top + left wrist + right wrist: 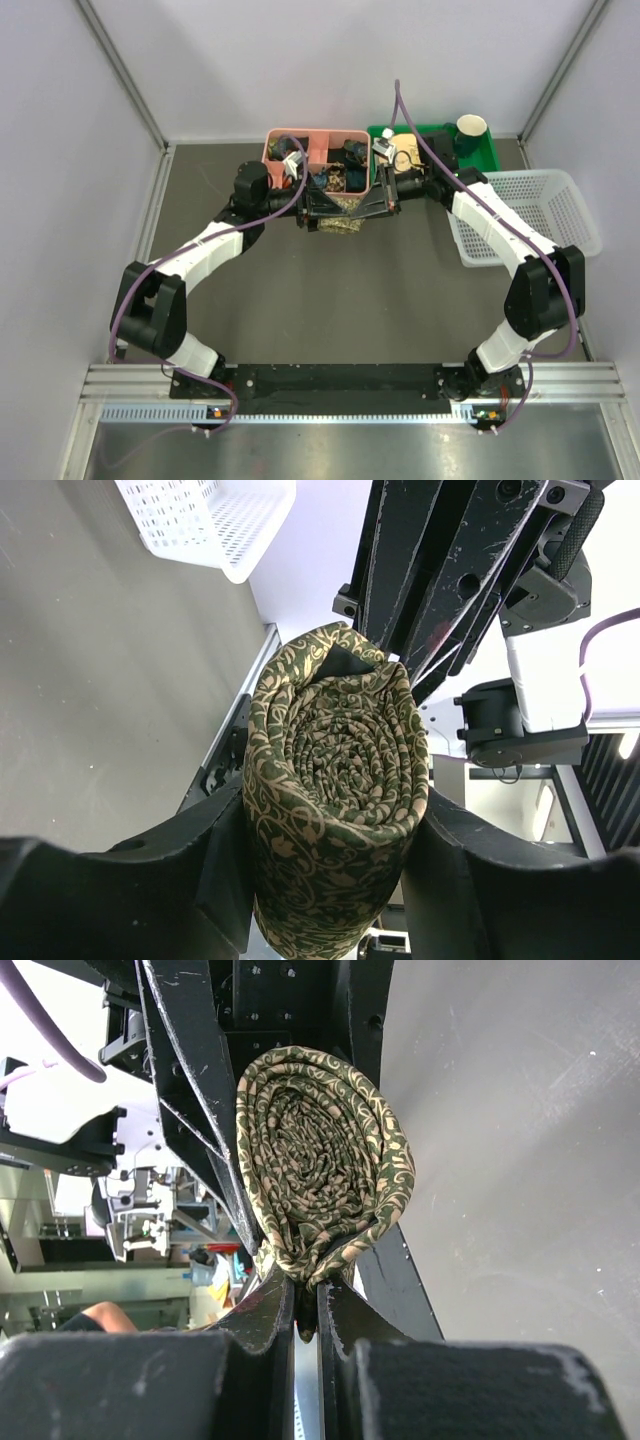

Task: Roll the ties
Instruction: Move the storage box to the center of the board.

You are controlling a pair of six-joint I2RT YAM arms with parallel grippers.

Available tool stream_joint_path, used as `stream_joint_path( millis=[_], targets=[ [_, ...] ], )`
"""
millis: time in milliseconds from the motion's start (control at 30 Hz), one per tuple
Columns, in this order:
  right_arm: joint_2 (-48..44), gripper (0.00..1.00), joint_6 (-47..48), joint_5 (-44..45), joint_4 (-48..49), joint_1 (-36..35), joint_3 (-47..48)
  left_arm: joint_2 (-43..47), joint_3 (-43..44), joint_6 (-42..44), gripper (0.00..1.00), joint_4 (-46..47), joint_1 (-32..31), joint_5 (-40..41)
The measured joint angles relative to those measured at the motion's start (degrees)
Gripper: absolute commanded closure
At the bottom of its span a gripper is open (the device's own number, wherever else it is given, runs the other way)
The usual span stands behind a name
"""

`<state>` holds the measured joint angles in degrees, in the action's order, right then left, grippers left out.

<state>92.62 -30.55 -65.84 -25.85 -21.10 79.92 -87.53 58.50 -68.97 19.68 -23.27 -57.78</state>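
Observation:
The tie (341, 224) is wound into a tight roll of olive-green fabric with a tan scroll pattern, and hangs in the air between the two arms at the back of the table. In the left wrist view the roll (335, 780) sits end-on between the fingers of my left gripper (333, 820), and both pads press its sides. My right gripper (305, 1295) is shut on a fold of the outer layer at the bottom of the roll (320, 1160). From above, the left gripper (312, 207) and the right gripper (383, 197) meet at the roll.
A pink divided tray (316, 136) with several small items stands behind the grippers. A green tray (488, 156) with a dark cup (471, 128) is at the back right. The white mesh basket (535, 215) (215, 520) sits by the right wall.

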Motion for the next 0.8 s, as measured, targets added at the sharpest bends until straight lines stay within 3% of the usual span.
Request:
stream_joint_path(
  millis=[33,133,167,267,300,367,400,467,567,600,633,800],
  targets=[
    [0.0,1.0,0.0,0.0,0.0,0.0,0.0,0.0,0.0,-0.1,0.83,0.1,0.0,0.0],
    [0.0,1.0,0.0,0.2,0.0,0.0,0.0,0.0,0.0,-0.1,1.0,0.1,0.4,-0.1],
    [0.0,0.98,0.1,0.2,0.0,-0.1,0.0,0.0,-0.1,-0.1,1.0,0.1,0.5,-0.1],
    [0.0,0.79,0.5,0.7,-0.3,-0.2,0.2,0.0,-0.1,0.2,1.0,-0.2,1.0,-0.4],
    [0.0,0.65,1.0,1.1,-0.7,-0.3,0.6,0.0,-0.1,0.4,1.0,-0.5,1.2,-0.4],
    [0.2,0.53,2.4,2.1,-2.2,-0.5,1.8,0.1,0.0,1.5,1.0,-1.0,1.9,-0.7],
    [0.3,0.42,3.5,2.4,-3.2,-0.5,2.8,0.3,0.0,2.1,1.0,-1.5,2.6,-0.7],
    [0.9,0.37,5.8,3.6,-5.5,-0.5,5.6,0.8,0.0,3.8,1.0,-3.1,5.0,-0.7],
    [1.6,0.21,9.5,5.6,-8.0,-0.1,9.9,1.8,0.0,6.0,1.0,-5.4,9.1,-0.7],
    [2.1,0.06,11.7,6.6,-9.3,-0.1,12.0,2.1,0.0,6.5,1.0,-6.1,10.3,-0.8],
    [2.6,0.01,13.6,7.6,-10.6,-0.1,13.7,2.5,0.0,7.3,1.0,-7.0,11.6,-0.8],
    [5.5,0.01,26.8,14.5,-14.4,0.0,20.0,4.1,0.1,11.4,1.0,-11.3,17.9,-1.3]
  ],
)
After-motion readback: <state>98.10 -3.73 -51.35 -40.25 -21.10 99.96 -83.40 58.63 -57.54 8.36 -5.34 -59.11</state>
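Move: The pink storage box's middle lies about 28 cm ahead of the left hand, 6 cm to its left and 23 cm below; that hand holds the rolled tie. From the right hand, still pinching the same roll, the box is about 28 cm ahead, 10 cm left and 23 cm below. The green tray stands some 31 cm ahead and 25 cm right of the right hand, the white basket about 12 cm ahead and 41 cm right, both as far below. Open the right gripper wide to let go of the rolled tie, then bring it about 6 cm forward and a little up towards the pink box, rolling it some 30 degrees so its far side rises. Keep the left gripper's hold on the roll and carry it about 10 cm left and 6 cm forward, away from the right fingers, turning it roughly 15 degrees counter-clockwise. ##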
